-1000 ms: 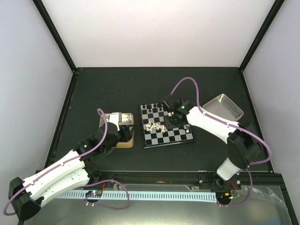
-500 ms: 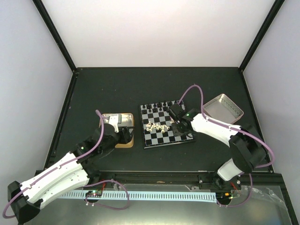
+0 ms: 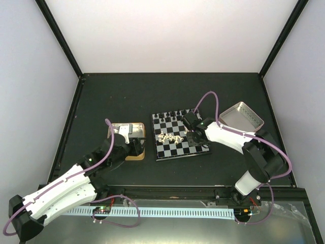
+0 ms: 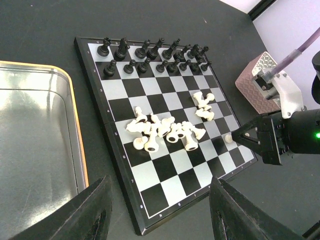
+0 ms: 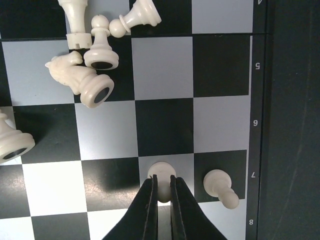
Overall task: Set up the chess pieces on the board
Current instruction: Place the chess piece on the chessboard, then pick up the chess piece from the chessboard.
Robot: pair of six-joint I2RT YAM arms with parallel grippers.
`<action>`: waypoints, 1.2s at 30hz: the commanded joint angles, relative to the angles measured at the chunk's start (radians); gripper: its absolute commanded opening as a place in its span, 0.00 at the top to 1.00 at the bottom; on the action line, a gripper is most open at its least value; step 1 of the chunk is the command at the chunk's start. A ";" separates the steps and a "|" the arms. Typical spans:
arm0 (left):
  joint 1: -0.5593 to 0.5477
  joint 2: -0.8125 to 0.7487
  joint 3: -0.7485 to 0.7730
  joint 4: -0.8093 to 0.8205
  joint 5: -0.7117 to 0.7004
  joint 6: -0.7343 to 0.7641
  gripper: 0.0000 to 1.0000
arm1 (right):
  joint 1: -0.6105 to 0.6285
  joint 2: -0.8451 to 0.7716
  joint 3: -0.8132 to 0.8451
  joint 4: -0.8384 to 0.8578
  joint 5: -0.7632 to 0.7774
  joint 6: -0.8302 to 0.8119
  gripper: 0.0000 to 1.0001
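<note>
The board (image 3: 172,148) lies mid-table, with black pieces (image 4: 150,55) standing in two rows along its far edge. Several cream pieces (image 4: 165,132) lie toppled in a pile at its middle, also seen in the right wrist view (image 5: 85,80). My right gripper (image 5: 161,182) is shut on a cream pawn (image 5: 161,171) over a white square in row 7, near the board's right edge. Another cream pawn (image 5: 220,186) stands on the black square beside it. My left gripper (image 4: 165,215) is open and empty, above the tray left of the board.
A gold-rimmed tin tray (image 3: 127,129) sits left of the board, under my left arm. A pink-sided tray (image 3: 242,116) stands at the right, behind my right arm. Purple cables loop over both arms.
My right gripper has moved from the middle of the board toward its near right edge, with the cream pawn. The left arm has barely shifted.
</note>
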 commanded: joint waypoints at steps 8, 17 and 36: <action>-0.005 -0.010 0.000 0.000 0.007 0.002 0.46 | -0.008 -0.031 0.039 -0.042 0.002 0.000 0.75; -0.004 -0.035 0.002 -0.008 -0.019 0.009 0.45 | -0.003 -0.075 0.100 -0.065 -0.050 -0.011 0.64; -0.004 -0.139 0.008 0.042 -0.107 0.165 0.38 | 0.130 0.028 0.163 0.043 -0.084 0.032 0.60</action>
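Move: My right fingers are still shut on a white pawn standing on its square, its middle about 1 cm below the pads. The next loose pieces, the right end of the white heap, lie some 8 cm to the left, 4 cm ahead and 2 cm down. A small cluster with the knight sits roughly 3 cm left and 7 cm ahead; the edge pawn stands 3 cm to the right, level. From my left hand that heap end is about 15 cm right, 8 cm ahead and 14 cm down. I open my right fingers to a bit under half and let go of the pawn, then lift about 4 cm clear of it and swing left some 6 cm, over the board towards the white heap, the wrist rolling and turning slightly with the swing. Late on, my empty left hand rises about 3 cm, drifting slightly left as its fingers tip up some 10 degrees. ##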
